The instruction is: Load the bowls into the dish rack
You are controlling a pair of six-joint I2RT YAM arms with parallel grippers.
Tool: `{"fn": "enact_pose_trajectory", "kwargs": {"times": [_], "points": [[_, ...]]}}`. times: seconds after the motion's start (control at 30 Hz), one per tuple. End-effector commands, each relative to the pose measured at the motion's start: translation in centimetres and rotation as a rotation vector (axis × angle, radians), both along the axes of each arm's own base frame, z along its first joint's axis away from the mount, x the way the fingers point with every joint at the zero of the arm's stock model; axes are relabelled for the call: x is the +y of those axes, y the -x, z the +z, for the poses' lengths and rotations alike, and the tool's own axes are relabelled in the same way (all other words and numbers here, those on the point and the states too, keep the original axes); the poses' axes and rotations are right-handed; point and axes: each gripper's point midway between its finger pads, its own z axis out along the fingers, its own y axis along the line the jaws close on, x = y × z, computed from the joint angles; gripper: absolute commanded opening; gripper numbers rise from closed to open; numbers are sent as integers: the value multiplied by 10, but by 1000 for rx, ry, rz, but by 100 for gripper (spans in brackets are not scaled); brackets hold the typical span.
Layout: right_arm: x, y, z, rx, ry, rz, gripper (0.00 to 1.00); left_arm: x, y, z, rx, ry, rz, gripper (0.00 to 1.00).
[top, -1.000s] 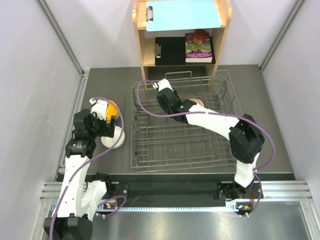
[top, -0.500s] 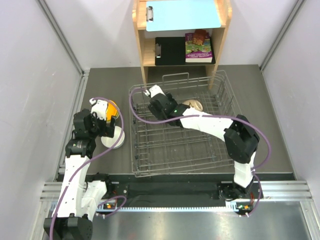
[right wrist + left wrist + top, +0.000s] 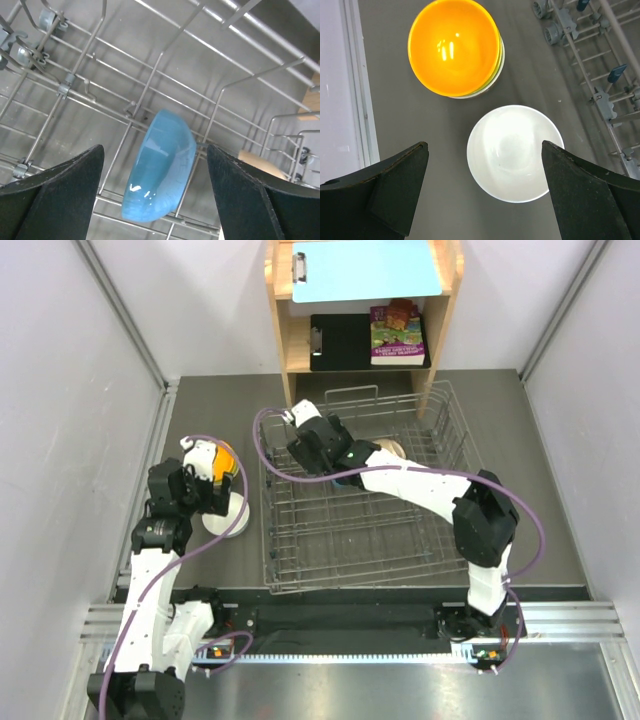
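Observation:
In the left wrist view a white bowl [image 3: 515, 152] sits upright on the dark table, with my open left gripper [image 3: 484, 150] above it, fingers either side and apart from it. Beyond it an orange bowl [image 3: 454, 47] tops a stack showing a lime green rim [image 3: 497, 62]. In the right wrist view a blue bowl [image 3: 160, 167] stands on edge between the prongs of the silver dish rack [image 3: 150, 92]. My right gripper [image 3: 155, 150] hangs open above it, not touching. A beige bowl [image 3: 260, 162] shows at the right. From above, both grippers [image 3: 205, 490] [image 3: 328, 458] and the rack [image 3: 420, 530] show.
A wooden shelf unit [image 3: 283, 330] with a blue clipboard and books stands right behind the rack. Grey walls and a metal rail [image 3: 352, 80] close in the left side. The orange stack [image 3: 226, 458] and the white bowl [image 3: 232, 518] sit just left of the rack's wall.
My right gripper has moved left toward the rack's back-left corner, and the rack has shifted slightly. The left arm has not moved.

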Motion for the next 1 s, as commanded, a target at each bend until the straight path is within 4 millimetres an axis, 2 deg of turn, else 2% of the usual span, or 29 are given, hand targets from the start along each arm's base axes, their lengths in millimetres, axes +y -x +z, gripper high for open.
{"fn": "enact_pose_trajectory", "kwargs": {"times": [0.0,0.1,0.2,0.43,0.77,0.97], "points": [[6,0,69,-106,-91,23,84,3,-7,-14,24,-31,-15,99],[-3,-1,91,-148,-115,9,84,7,-10,-30,64,-50,-6,99],[-12,-2,104,-174,-133,-3,85,17,-13,-44,95,-85,29,99],[-30,-6,121,-191,-168,-21,85,32,-12,-64,175,-137,86,99],[-52,-5,144,-215,-222,-31,85,19,-5,-108,304,-108,-21,99],[-64,-7,151,-223,-249,-43,85,18,-3,-125,360,-81,-49,93]]}}
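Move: The white bowl sits about 4 cm back and 2 cm right of the left hand, some 15 cm below; the orange bowls are about 13 cm farther out than it, and the rack's left side stands roughly 8 cm to its right. From the right hand the white bowl is about 17 cm back, 21 cm left and 13 cm down; the blue bowl is 4 cm back, 3 cm right, 9 cm below, the beige bowl about 10 cm right of the blue one. Down towards the white bowl sinks the left hand, about 12 cm with a small shift left, fingers staying open and tipping some 20 degrees steeper, until they straddle its left rim; touch can't be seen. Meanwhile the right hand, empty and open, rises about 12 cm away from the blue bowl and drifts right, its fingers tilting slightly up. ##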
